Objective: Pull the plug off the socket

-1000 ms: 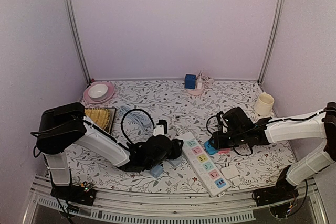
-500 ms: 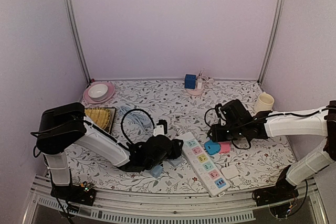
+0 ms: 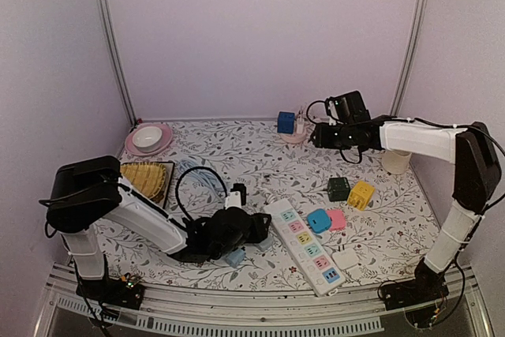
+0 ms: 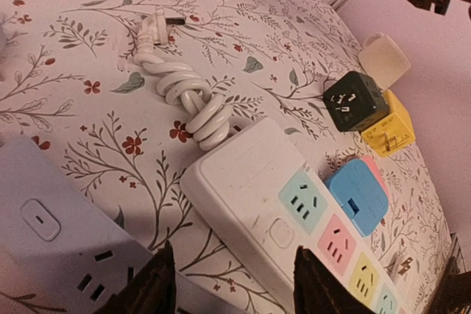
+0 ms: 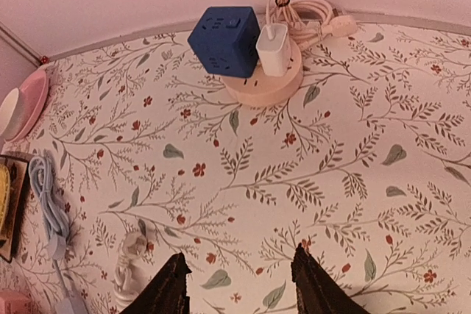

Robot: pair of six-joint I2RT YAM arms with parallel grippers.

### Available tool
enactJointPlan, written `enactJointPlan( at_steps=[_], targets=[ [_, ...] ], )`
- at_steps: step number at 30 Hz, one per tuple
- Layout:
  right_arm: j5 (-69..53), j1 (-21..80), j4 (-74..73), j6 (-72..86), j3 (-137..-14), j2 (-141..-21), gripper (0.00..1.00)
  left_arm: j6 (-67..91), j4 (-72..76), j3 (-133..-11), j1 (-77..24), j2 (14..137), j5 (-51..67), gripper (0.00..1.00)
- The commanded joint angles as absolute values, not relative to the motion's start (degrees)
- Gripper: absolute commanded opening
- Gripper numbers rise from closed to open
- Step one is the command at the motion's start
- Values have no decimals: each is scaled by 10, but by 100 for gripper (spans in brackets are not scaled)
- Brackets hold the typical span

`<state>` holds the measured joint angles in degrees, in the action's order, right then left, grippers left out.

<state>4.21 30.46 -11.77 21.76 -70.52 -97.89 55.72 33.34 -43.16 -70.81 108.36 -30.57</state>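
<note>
A round pink socket (image 5: 265,87) stands at the back of the table, carrying a white plug (image 5: 274,49) and a blue cube adapter (image 5: 224,40). In the top view the same socket (image 3: 293,138), plug (image 3: 300,125) and cube (image 3: 285,122) sit near the back wall. My right gripper (image 3: 317,136) hovers just right of them, open and empty; its wrist view shows the gripper (image 5: 239,284) with only tablecloth between the fingers. My left gripper (image 4: 235,284) is low over the end of a white power strip (image 4: 250,182), open and holding nothing.
The white power strip (image 3: 304,246) lies front centre beside blue (image 3: 318,220) and pink (image 3: 338,219) adapters. Dark green (image 3: 338,188) and yellow (image 3: 360,194) adapters lie further right. A cup (image 3: 397,159) stands at the right, a pink plate (image 3: 147,140) back left, a grey strip (image 4: 51,233) under my left wrist.
My right arm has lifted from beside the blue and pink adapters and swung to the back, next to the round socket, uncovering the green and yellow adapters. The left arm has hardly moved.
</note>
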Motion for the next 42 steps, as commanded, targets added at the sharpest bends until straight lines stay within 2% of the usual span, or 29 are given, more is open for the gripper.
enactJointPlan(
  at_steps=[1, 9, 16, 21, 32, 38, 42],
  targets=[
    [42, 287, -109, 196, -822, -1076, 49, 559, 260, -391, -717, 1095, -286, 56],
    [73, 265, -123, 196, -1095, -1286, 49, 550, 269, -382, -727, 1087, -290, 56],
    [87, 245, -121, 208, -1259, -1432, 49, 543, 288, -364, -729, 1078, -290, 56],
    [120, 232, -103, 214, -1276, -1455, 48, 525, 302, -355, -726, 1073, -289, 57],
    [70, 224, -81, 197, -1306, -1493, 40, 525, 341, -327, -722, 1065, -277, 57],
    [50, 224, -92, 202, -1321, -1502, 31, 526, 346, -329, -722, 1067, -275, 57],
    [36, 224, -108, 208, -1321, -1503, 21, 526, 343, -332, -722, 1071, -274, 57]
  ],
)
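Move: The white plug with the upright cord lies about 24 cm ahead of the right hand, 2 cm left and roughly 10 cm below. From the right hand, the blue block stands 24 cm ahead and 7 cm left, and the coiled cable 29 cm ahead and level sideways, both about 12 cm below. From the left hand the plug is some 44 cm ahead, 12 cm right, at nearly the same height. The right hand sweeps 23 cm forward, sinking about 5, its fingers half closing at the white plug's cord. ##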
